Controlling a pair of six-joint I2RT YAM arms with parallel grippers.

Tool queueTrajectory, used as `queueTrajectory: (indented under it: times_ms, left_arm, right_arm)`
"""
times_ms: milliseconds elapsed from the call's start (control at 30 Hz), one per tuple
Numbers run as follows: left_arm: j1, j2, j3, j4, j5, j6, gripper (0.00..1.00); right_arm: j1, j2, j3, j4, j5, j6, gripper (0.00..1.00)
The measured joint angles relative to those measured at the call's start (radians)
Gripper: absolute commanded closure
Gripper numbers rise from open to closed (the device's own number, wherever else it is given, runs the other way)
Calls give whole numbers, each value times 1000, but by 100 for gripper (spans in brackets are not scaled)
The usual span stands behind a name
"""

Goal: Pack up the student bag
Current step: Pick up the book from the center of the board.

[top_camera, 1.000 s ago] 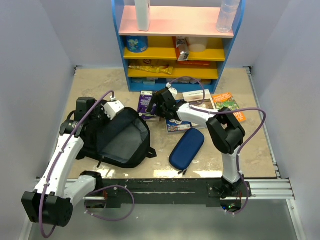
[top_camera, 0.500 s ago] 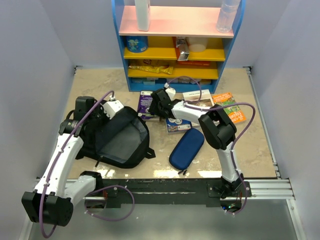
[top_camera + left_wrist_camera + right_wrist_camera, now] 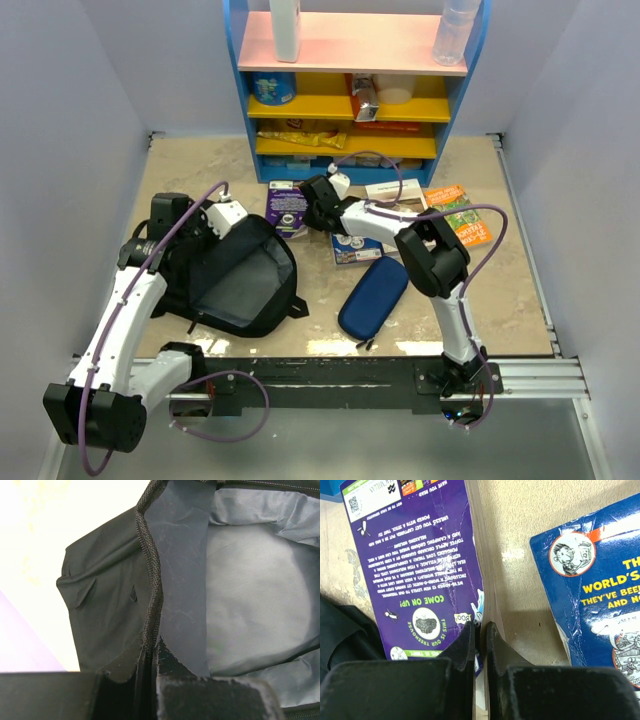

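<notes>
The student bag (image 3: 235, 285) is a black backpack lying open at centre left, its grey lining (image 3: 260, 595) showing. My left gripper (image 3: 218, 222) is shut on the bag's zipper rim (image 3: 149, 605) at its far edge and holds the mouth open. A purple book (image 3: 287, 208) lies just beyond the bag. My right gripper (image 3: 314, 210) is shut on that book's right edge. In the right wrist view the right gripper (image 3: 480, 630) pinches the purple book (image 3: 425, 565) at its cover edge. A blue book (image 3: 600, 590) lies to the right of it.
A dark-blue oval pencil case (image 3: 373, 297) lies at front centre, and the blue book (image 3: 356, 247) lies beyond it. Two more books (image 3: 396, 194) (image 3: 458, 211) lie at the back right. A blue and yellow shelf unit (image 3: 352, 90) with packets and bottles stands against the back wall.
My right gripper has reached left and closed on the purple book's edge. The book has shifted slightly left. The left arm and the bag have stayed put.
</notes>
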Motion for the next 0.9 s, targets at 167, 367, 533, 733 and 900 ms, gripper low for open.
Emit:
queueTrajectory:
  times_ms: [167,367,533,733,900]
  left_arm:
    - [0,0,0,-1,4,0,100]
    - [0,0,0,2,8,-4,100]
    - [0,2,0,5,10,-5,100]
    - [0,3,0,10,9,-22,100]
    - [0,6,0,27,10,-36,100]
  right_arm:
    - [0,-31,-43,42,13,1,100]
    - [-2,-201,-137,46,55,-55,100]
    - [-6,-347,-151,61,74,-109,100]
    - [-6,-521,-229,78,75,-132,100]
    - [-1,-649,-328,71,16,-125,100]
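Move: The right hand already has the purple book pinched at its right, page-edge side near the near end, with the book's middle about 7 cm ahead and 5 cm left of the fingers. The open backpack it is bound for lies some 16 cm left and 12 cm back, the blue book about 13 cm right and 2 cm back, and the blue pencil case 15 cm right and 17 cm back. From the left hand, on the bag's rim, the opening is roughly 9 cm right, level fore and aft, and 12 cm below. Keeping its pinch on the page edge, the right hand lifts the purple book nearly straight up off the table by about 19 cm, slowly at first and then fast, drifting right meanwhile, while the wrist tips the fingers up some 20 degrees. As the rise eases off near the top, the hand also draws back towards the base and farther right, by about 6 cm each in all, leaving the book raised in front of the shelf and not yet nearer the bag. ##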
